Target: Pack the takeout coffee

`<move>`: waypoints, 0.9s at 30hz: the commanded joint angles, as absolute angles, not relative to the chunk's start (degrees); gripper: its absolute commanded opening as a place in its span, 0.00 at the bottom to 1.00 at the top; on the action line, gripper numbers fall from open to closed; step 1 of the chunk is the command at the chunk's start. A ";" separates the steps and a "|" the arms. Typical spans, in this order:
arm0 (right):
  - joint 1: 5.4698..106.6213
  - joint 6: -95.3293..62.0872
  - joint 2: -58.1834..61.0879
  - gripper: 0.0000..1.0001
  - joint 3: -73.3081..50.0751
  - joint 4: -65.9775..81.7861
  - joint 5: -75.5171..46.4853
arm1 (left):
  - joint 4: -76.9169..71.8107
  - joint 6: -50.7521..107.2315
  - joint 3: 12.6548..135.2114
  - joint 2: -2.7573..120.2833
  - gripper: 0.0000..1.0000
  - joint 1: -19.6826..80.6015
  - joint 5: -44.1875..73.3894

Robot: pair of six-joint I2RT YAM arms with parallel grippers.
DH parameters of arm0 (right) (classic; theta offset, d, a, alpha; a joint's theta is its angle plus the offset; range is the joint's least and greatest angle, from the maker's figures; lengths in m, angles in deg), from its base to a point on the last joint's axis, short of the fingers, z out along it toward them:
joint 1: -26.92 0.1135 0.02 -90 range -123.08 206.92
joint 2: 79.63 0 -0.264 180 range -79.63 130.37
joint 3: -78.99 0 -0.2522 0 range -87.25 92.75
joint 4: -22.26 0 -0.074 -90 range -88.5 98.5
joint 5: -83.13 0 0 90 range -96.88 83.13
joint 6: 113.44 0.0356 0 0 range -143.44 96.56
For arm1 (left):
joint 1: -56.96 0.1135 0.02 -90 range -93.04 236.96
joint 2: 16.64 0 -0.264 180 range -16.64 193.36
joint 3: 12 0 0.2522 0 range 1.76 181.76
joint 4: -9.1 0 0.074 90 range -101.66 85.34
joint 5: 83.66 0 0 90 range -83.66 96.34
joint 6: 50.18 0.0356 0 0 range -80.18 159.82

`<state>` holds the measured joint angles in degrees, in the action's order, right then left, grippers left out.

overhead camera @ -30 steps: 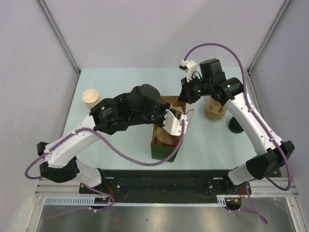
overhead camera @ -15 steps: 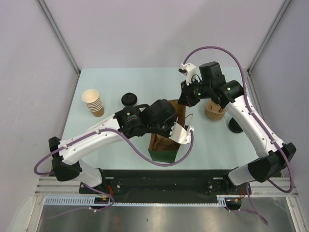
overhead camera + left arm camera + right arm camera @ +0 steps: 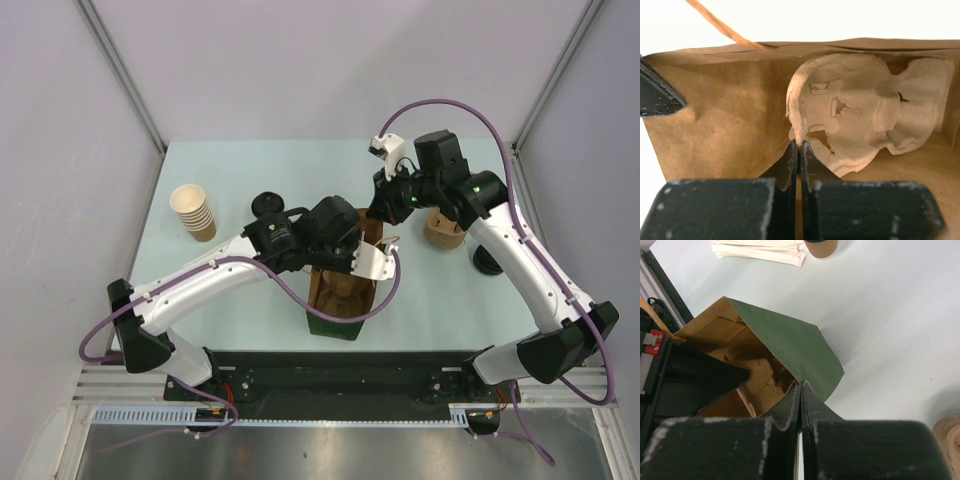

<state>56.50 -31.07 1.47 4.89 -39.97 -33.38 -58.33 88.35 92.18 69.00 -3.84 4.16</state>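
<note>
The takeout coffee (image 3: 267, 204), a tan cup with a black lid, stands on the table left of the green bag (image 3: 335, 325); it also shows at the top of the right wrist view (image 3: 821, 246). My left gripper (image 3: 798, 142) is down inside the bag, shut on the edge of a moulded-pulp cup carrier (image 3: 855, 110) that leans against the brown inner wall. My right gripper (image 3: 801, 383) is shut on the bag's far rim (image 3: 790, 340) and holds its mouth open (image 3: 383, 218).
A stack of lidless paper cups (image 3: 193, 212) stands at the left. More pulp carriers (image 3: 445, 228) and a black object (image 3: 488, 262) lie at the right. Wooden stirrers (image 3: 760, 251) lie next to the coffee. The bag's string handle (image 3: 722, 25) hangs above its opening.
My left arm has lowered its gripper into the bag, uncovering the cup stack and the coffee. The bag's near side has shifted slightly. The right arm has barely moved.
</note>
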 commanded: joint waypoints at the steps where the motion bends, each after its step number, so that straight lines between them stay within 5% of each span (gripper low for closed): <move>1: 57.07 -32.14 0.35 0.00 4.77 -38.08 -35.44 | -55.37 85.88 91.76 69.49 0.00 -2.54 5.81; 7: 57.24 -32.84 0.70 0.00 4.33 -38.17 -35.35 | -57.13 85.00 94.57 70.19 0.26 -2.02 7.83; 22: 57.24 -33.37 1.14 0.00 3.98 -38.17 -34.30 | -59.50 81.04 110.65 68.26 0.61 -1.84 14.32; 27: 56.54 -33.54 1.14 0.00 3.28 -38.52 -33.95 | -54.59 77.97 113.12 61.86 0.84 0.27 20.92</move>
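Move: The cup carrier, already let down into the open bag and still pinched at its far end by the left hand, has its middle about 7 cm back from that hand, 1 cm right and 6 cm below. The bag's middle is some 3 cm back, straight below by 12 cm sideways-level; the lidded cup stands roughly 14 cm ahead, 17 cm left and 17 cm below. From the right hand the carrier lies about 17 cm back, 5 cm left and 12 cm down. Straight up out of the bag, some 12 cm and speeding up, goes the left hand, after first easing barely a centimetre down as its fingers spread wide and let go of the carrier's rim. It drifts a little left late on and rolls about 20 degrees, its left side dropping. The right hand keeps its pinch on the bag's far rim, almost still. ##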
